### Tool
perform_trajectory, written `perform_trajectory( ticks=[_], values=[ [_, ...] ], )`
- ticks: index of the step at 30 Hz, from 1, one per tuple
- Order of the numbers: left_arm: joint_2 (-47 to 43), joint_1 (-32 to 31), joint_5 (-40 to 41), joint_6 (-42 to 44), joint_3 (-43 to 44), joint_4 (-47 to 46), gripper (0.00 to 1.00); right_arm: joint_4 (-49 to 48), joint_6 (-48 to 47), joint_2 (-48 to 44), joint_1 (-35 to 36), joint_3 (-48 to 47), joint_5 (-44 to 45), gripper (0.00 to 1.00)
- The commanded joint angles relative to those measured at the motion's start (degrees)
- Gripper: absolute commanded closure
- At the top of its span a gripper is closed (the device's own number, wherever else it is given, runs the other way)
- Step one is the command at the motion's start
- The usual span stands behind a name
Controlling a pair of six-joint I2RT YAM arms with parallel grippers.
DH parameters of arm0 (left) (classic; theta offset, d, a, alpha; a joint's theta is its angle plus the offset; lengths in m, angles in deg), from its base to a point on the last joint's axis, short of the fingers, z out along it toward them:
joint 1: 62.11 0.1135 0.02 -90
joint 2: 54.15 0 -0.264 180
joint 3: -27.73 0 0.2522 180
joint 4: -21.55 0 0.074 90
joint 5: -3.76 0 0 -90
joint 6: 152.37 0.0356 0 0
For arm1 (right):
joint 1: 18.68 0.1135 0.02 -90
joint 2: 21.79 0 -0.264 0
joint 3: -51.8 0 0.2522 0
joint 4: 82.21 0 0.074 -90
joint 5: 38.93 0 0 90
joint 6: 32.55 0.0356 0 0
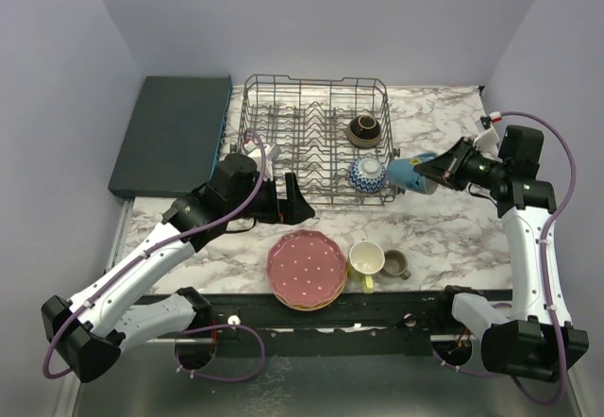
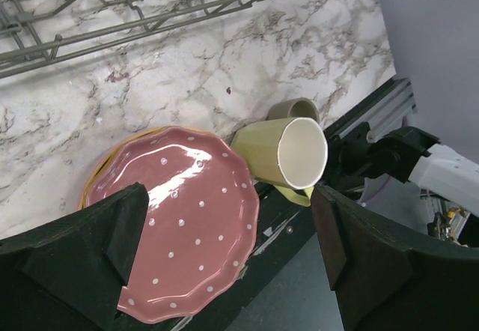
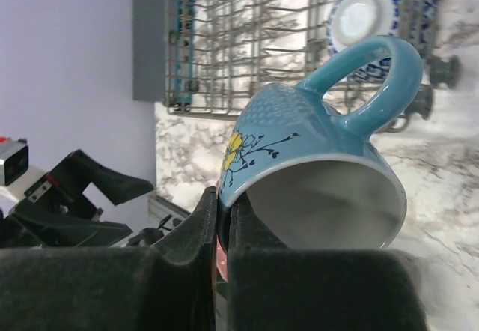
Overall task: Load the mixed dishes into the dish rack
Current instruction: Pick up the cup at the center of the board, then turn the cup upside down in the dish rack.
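The grey wire dish rack (image 1: 316, 139) stands at the back middle of the table. It holds a brown bowl (image 1: 363, 130) and an upturned blue patterned bowl (image 1: 367, 174). My right gripper (image 1: 436, 174) is shut on the rim of a blue mug (image 1: 411, 174) with a yellow flower, held on its side just right of the rack's front right corner; the same blue mug (image 3: 314, 159) shows handle-up in the right wrist view. My left gripper (image 1: 293, 200) is open and empty at the rack's front left. Below it a pink dotted plate (image 2: 183, 211) lies on an orange one, beside a yellow mug (image 2: 288, 151) and an olive-grey mug (image 2: 293, 108).
A flat dark teal slab (image 1: 170, 134) lies at the back left beside the rack. The plates and the two mugs sit close to the table's front edge, against the black rail (image 1: 377, 308). Walls close in the left, back and right sides.
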Motion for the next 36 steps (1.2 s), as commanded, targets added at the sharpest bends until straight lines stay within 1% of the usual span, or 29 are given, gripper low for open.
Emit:
perform_trajectory(
  ticks=[1,5,9,12,17,20,24,30,36],
  values=[
    [1.38,1.67,-3.92,0.37,4.16,-1.31,0.01,-9.15,3.24,1.09,-0.07,-3.02,-11.93,1.00],
    [2.96,3.47,-7.19,-0.19,6.83,-2.03,0.01,-18.23,8.45,1.48,1.37,-1.45,-16.37,1.00],
    [4.13,6.00,-12.12,-1.89,8.63,-3.45,0.01,-28.17,14.62,1.46,3.55,0.70,-18.46,1.00],
    [4.35,9.20,-15.87,-3.77,8.66,-5.13,0.01,-32.84,17.11,2.35,5.17,1.04,-19.29,1.00],
    [4.76,16.35,-25.09,-8.82,7.64,-9.54,0.01,-37.81,18.66,4.47,8.49,0.68,-19.43,1.00],
    [5.05,18.61,-28.49,-11.63,7.66,-11.98,0.01,-42.32,20.27,5.48,10.49,0.87,-19.49,1.00],
    [5.67,19.67,-31.73,-14.77,8.39,-14.79,0.01,-49.15,23.28,7.30,14.55,1.53,-19.29,1.00],
    [6.18,20.32,-35.54,-19.51,8.57,-20.06,0.01,-63.38,31.53,10.70,19.61,2.39,-19.91,1.00],
    [7.14,21.43,-37.79,-25.66,8.24,-26.57,0.01,-70.39,34.69,13.69,23.19,0.34,-20.01,1.00]
  ],
)
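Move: The right hand already holds the blue cup by its rim; the left gripper, open and empty, is about 28 cm to its left, 7 cm back and roughly level. The patterned bowl in the rack is some 10 cm left, 9 cm ahead and 20 cm below the right hand; the yellow cup is 11 cm left, 15 cm back and 22 cm below it. From the left hand the blue cup lies about 24 cm right, 5 cm ahead and about level, the pink plate 7 cm back, 1 cm right, 20 cm below. Keeping its pinch on the blue cup's rim, the right hand carries the cup some 14 cm left and 9 cm up towards the left gripper, swinging counter-clockwise and tipping up until its fingers point level to the left. Meanwhile the left hand rises about 11.5 cm and goes 4.5 cm forward, its wide-open fingers tilting up to near level and pointing right, with no contact with the cup yet. ##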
